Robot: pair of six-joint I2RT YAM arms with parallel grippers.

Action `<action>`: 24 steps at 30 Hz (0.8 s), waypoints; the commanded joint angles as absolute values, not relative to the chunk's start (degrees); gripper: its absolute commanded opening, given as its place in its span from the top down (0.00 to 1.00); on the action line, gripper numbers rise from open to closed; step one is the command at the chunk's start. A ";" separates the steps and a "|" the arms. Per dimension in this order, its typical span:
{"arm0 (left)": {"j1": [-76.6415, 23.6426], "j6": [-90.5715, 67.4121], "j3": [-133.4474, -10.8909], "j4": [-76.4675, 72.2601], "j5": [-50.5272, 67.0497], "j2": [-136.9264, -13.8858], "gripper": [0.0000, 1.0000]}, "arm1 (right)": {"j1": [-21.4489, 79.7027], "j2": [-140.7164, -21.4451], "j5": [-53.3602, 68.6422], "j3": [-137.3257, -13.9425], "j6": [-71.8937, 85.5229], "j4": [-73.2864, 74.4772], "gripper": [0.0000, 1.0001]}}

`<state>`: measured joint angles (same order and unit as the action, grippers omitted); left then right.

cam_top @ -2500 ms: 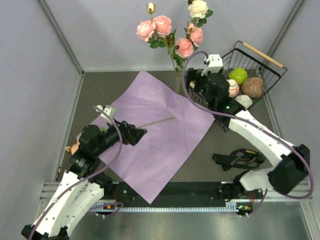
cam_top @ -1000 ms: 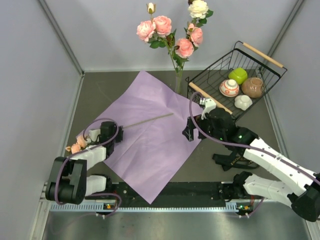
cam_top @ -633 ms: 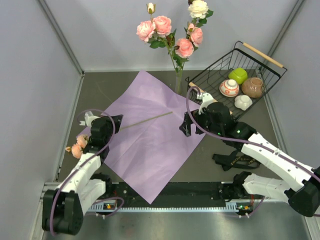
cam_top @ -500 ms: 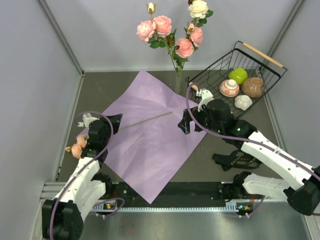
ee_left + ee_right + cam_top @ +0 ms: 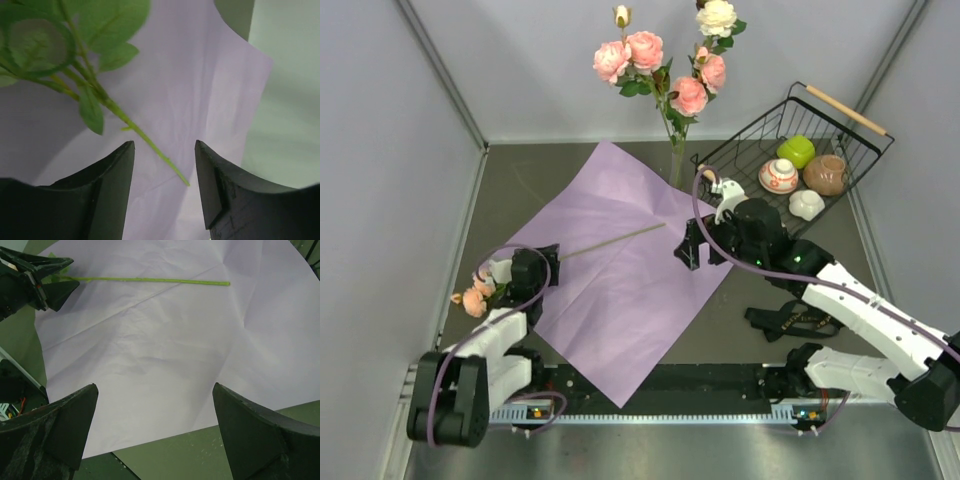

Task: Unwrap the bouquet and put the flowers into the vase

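Several flowers [image 5: 645,50], pink and cream roses, stand in the vase [image 5: 677,166] at the back. The bouquet is undone: its lilac paper sheet [image 5: 630,290] lies spread flat. One peach rose [image 5: 475,298] lies at the sheet's left edge, with its thin stem [image 5: 610,240] stretching right across the paper. My left gripper [image 5: 548,255] is low over that stem. In the left wrist view it [image 5: 165,142] is open, and the green stem [image 5: 150,147] runs ahead of its tips, not pinched. My right gripper [image 5: 155,385] hovers wide open and holds nothing, over the sheet's right edge [image 5: 686,250].
The black ribbon [image 5: 796,320] lies on the table right of the sheet. A wire basket [image 5: 847,110] at the back right holds a green item [image 5: 796,150], a brown pot [image 5: 825,174], a patterned bowl [image 5: 778,177] and a white piece [image 5: 807,204]. Grey walls close in both sides.
My left wrist has swung about beside the lying rose and dropped much nearer. My right gripper has drifted back from the basket over the paper's edge. The rose has stayed where it lay.
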<state>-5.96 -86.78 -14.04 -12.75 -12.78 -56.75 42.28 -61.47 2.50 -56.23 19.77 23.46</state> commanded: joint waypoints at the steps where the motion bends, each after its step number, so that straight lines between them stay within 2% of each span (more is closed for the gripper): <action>1: -4.84 -92.46 -11.16 -24.95 -14.33 -62.92 0.44 | 42.89 -58.19 1.06 -55.20 20.57 22.24 0.01; 8: -4.57 -92.29 -12.48 -26.89 -16.25 -68.72 0.37 | 42.89 -57.48 0.88 -54.93 20.48 22.41 0.01; 12: -3.34 -93.60 -12.92 -29.70 -14.77 -73.03 0.41 | 42.80 -58.18 1.32 -55.46 20.48 22.41 0.01; 21: -1.32 -95.37 -13.70 -40.08 -11.69 -82.35 0.61 | 42.89 -58.10 1.14 -55.90 21.00 22.41 0.01; 22: -1.32 -94.84 -14.06 -40.08 -11.43 -82.70 0.65 | 42.80 -58.18 1.40 -55.81 21.01 22.41 0.01; 24: -1.23 -91.60 -14.50 -43.57 -10.64 -82.97 0.79 | 42.80 -58.27 1.23 -55.81 21.18 22.50 0.01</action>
<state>-1.67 -95.66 -12.45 -36.58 -11.51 -81.91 42.28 -58.61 1.56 -55.11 20.23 23.68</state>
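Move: Just ahead of the left hand, about 2 cm forward, 2 cm left and some 7 cm below, lies the leafy part of the last flower's stem, on the purple paper. Its pink blooms lie roughly 16 cm to this hand's left and 6 cm back, its bare stem end about 25 cm right and 9 cm ahead. The vase stands some 27 cm right and 17 cm ahead. From the right hand, that leafy part is about 31 cm left, 7 cm forward and 21 cm down. Dipping about 4 cm to the flower's stem with the half-open left fingers, one above the other, the left hand then pushes some 2.5 cm forward and a little left, still easing down. It turns slightly counter-clockwise as the fingers close partway around the leafy stem, lower finger towards the paper and upper finger over the stem. ##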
